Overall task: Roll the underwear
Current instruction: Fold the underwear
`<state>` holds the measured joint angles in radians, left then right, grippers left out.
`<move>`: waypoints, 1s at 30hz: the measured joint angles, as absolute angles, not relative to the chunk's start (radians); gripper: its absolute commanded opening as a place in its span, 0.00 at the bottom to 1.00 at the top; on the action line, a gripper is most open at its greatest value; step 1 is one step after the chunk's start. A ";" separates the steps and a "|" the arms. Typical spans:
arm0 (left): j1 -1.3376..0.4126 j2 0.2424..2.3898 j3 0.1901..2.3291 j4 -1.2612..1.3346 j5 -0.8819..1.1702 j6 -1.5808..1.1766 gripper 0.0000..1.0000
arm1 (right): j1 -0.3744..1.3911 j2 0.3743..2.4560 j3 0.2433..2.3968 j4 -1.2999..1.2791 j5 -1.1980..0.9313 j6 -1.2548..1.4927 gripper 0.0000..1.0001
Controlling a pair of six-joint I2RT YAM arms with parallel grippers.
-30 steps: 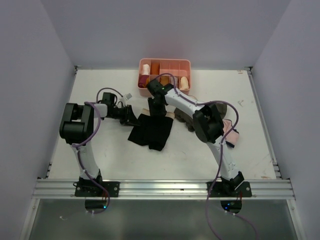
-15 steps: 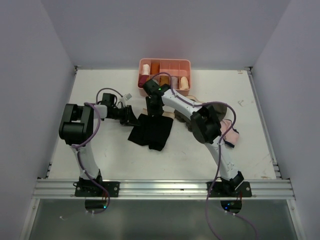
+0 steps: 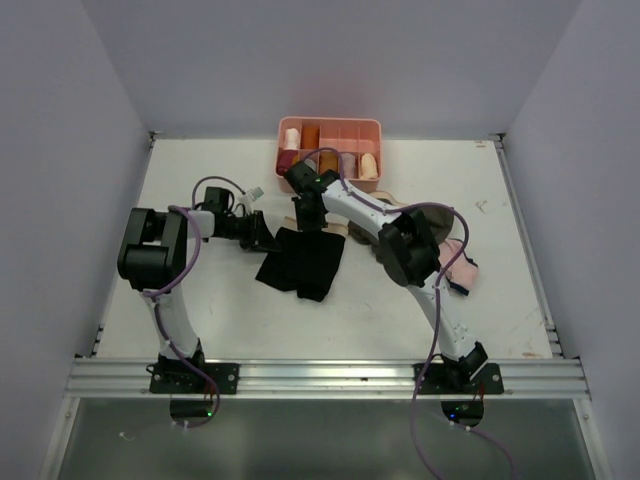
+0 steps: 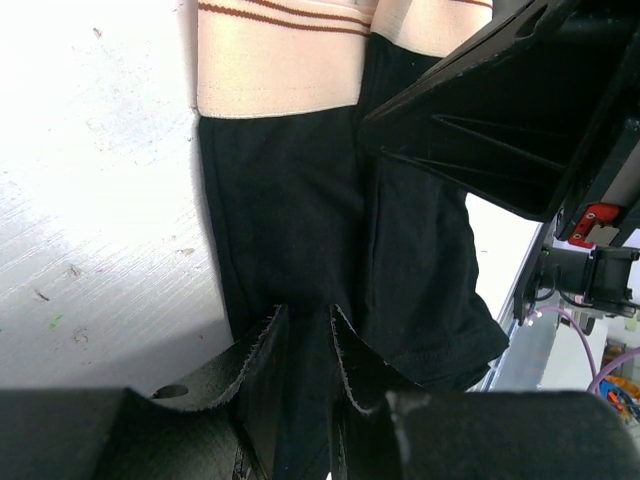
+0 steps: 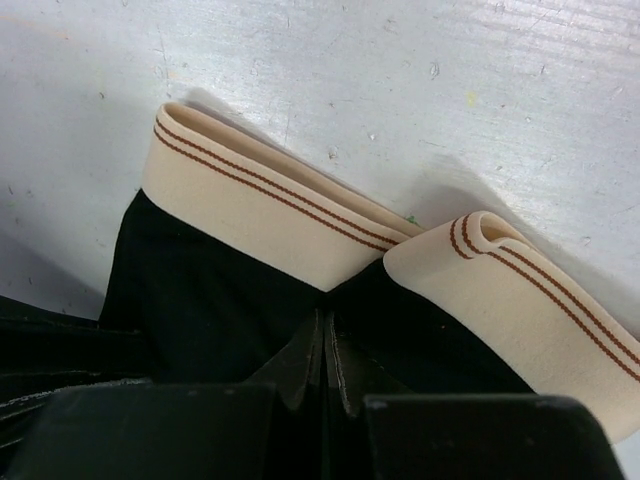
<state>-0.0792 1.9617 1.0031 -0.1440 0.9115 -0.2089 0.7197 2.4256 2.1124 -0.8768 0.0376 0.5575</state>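
Note:
The underwear (image 3: 305,262) is black with a beige waistband and lies flat mid-table, only the right side folded in to the middle. My left gripper (image 3: 265,238) is at its left end; in the left wrist view (image 4: 305,315) the jaws stand narrowly apart with black cloth (image 4: 280,200) between them. My right gripper (image 3: 312,220) is at the waistband end. In the right wrist view (image 5: 326,318) its jaws are pressed together, tips on the black cloth (image 5: 210,300) just below the waistband (image 5: 250,205). I cannot tell whether they pinch cloth.
A pink tray (image 3: 330,126) with several rolled garments stands at the back. An olive-brown garment (image 3: 362,234) lies under the right arm. A pale pink garment (image 3: 462,262) lies further right. The right gripper's body (image 4: 500,110) looms in the left wrist view.
The right arm's wrist has shifted a little to the left over the waistband end. The left arm and the underwear have hardly moved.

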 measured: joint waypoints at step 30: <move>-0.080 1.961 1.003 -0.145 0.900 -0.227 0.25 | 0.757 2.358 2.136 -0.881 -0.029 0.569 0.00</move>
<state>-0.0795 1.9614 1.0031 -0.1448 0.9001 -0.2272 0.7574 2.3585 2.1357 -0.8806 -0.0292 0.5686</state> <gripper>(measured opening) 0.254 0.008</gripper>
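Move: Already shut on the black underwear just behind the notch in its beige waistband, the right hand has the garment's middle about 7 cm back and 2 cm to its left. The left gripper's fingertips sit some 8 cm to the right hand's left and 4 cm back; the grey garment lies roughly 20 cm to its right, level with it, and the pink box 17 cm ahead, 4 cm right. From the left hand, the underwear's middle is about 6 cm right and 3 cm back. Keeping its pinch on the cloth by the waistband, the right hand first lifts straight up about 3 cm, then swings left some 3 cm and slightly back while still creeping upward, tilting by only 5 degrees or so. The left hand stays put at the underwear's left edge, fingertips on the cloth and slightly open. ##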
